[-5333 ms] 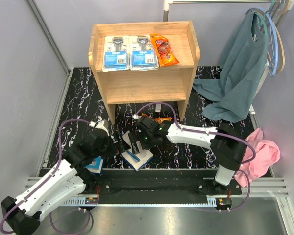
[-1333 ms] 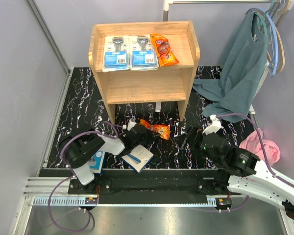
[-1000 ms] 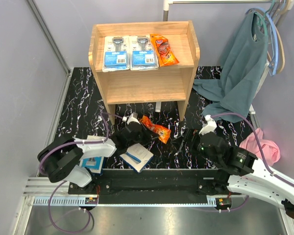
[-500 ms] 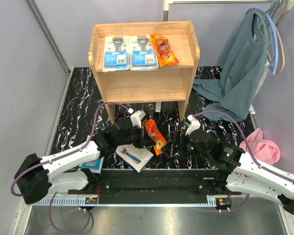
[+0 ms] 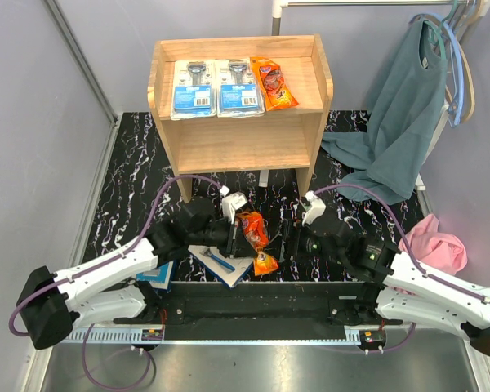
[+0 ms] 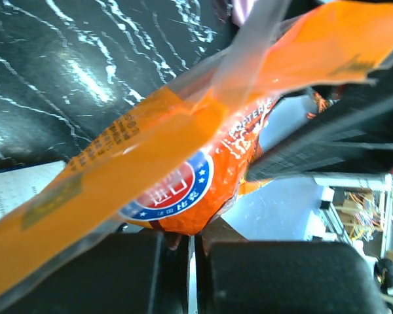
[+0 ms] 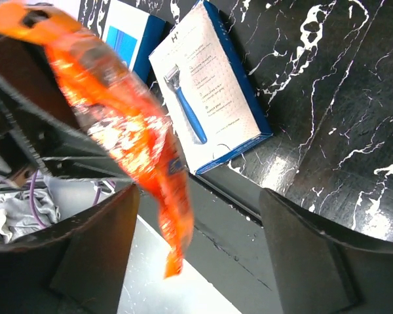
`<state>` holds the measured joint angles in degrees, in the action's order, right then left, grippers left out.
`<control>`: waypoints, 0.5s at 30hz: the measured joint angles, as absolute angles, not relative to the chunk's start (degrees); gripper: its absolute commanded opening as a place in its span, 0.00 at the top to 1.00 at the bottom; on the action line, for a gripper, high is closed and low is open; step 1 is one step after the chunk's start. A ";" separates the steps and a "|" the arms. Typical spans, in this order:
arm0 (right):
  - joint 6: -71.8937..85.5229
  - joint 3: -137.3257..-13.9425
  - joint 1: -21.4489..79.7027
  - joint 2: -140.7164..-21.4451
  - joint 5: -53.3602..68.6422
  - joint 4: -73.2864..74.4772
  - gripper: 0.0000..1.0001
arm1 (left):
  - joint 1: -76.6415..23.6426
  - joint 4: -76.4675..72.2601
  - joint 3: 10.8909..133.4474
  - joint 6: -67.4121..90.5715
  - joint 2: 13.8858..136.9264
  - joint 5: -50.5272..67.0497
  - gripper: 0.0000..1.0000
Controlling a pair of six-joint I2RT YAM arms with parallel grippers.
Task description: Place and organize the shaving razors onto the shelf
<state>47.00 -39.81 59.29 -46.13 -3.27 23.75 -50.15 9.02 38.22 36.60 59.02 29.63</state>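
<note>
My left gripper (image 5: 238, 233) is shut on an orange packet (image 5: 257, 242) and holds it in the air over the table's near middle. In the left wrist view the packet (image 6: 177, 190) is pinched at its edge between the shut fingers (image 6: 144, 275). My right gripper (image 5: 287, 237) faces it from the right, open. In the right wrist view the packet (image 7: 134, 147) hangs between the wide-apart jaws of the right gripper (image 7: 196, 245), closer to the left finger (image 7: 98, 252). The shelf (image 5: 314, 77) holds two blue blister packs (image 5: 193, 90) (image 5: 237, 87) and an orange packet (image 5: 273, 82) on its top tier.
A white-and-blue razor box (image 5: 222, 261) (image 7: 209, 98) lies on the black marbled table under the held packet. A second box (image 5: 158, 276) (image 7: 128, 42) lies partly under the left arm. A teal garment (image 5: 400, 122) hangs at the right and a pink cloth (image 5: 437, 253) lies beside the table.
The left arm has lifted the orange packet off the table. The right gripper has moved left until its open jaws flank the packet.
</note>
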 measured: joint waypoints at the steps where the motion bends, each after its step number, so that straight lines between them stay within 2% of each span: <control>1: 47.09 -39.48 59.29 -46.22 -3.07 23.35 0.27 | -50.15 8.75 38.09 36.62 58.72 30.22 1.00; 6: 47.37 -39.07 59.29 -47.94 -1.41 21.41 0.46 | -50.26 7.09 37.87 36.73 58.33 32.23 1.00; 9: 47.66 -39.07 59.31 -48.77 -0.67 20.01 0.69 | -50.39 6.37 37.82 37.10 58.33 32.71 1.00; 10: 47.42 -39.07 59.31 -48.86 -0.47 19.59 0.83 | -50.43 6.24 37.82 37.12 58.33 32.77 1.00; 11: 47.64 -39.05 59.33 -48.88 -0.19 18.96 0.90 | -50.48 5.96 37.82 37.19 58.33 32.77 1.00; 13: 47.68 -38.94 59.37 -48.80 0.71 18.09 0.98 | -50.50 5.52 37.63 37.39 58.33 32.73 1.00; 15: 47.37 -38.68 59.37 -48.75 1.19 18.11 1.00 | -50.50 5.34 37.17 37.54 58.30 32.75 0.98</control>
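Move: The left hand holds the orange razor pack by one long edge; its middle lies about 3 cm to that hand's right and 1 cm ahead, level with it. From the open right hand the pack's middle is roughly 6 cm left and 1 cm ahead, level. The white razor box on the table lies some 19 cm left of the right hand, 3 cm ahead and 15 below; the shelf's middle is about 32 cm ahead, 11 left and 5 above. Leftward by about 2 cm the right hand eases in to the pack in front of the left gripper, its fingers closing from wide open to almost shut and pinching the pack's narrow part towards its near end. The left hand keeps its closed pinch on the pack's edge, drifting about 1 cm up and back with hardly any turn. ##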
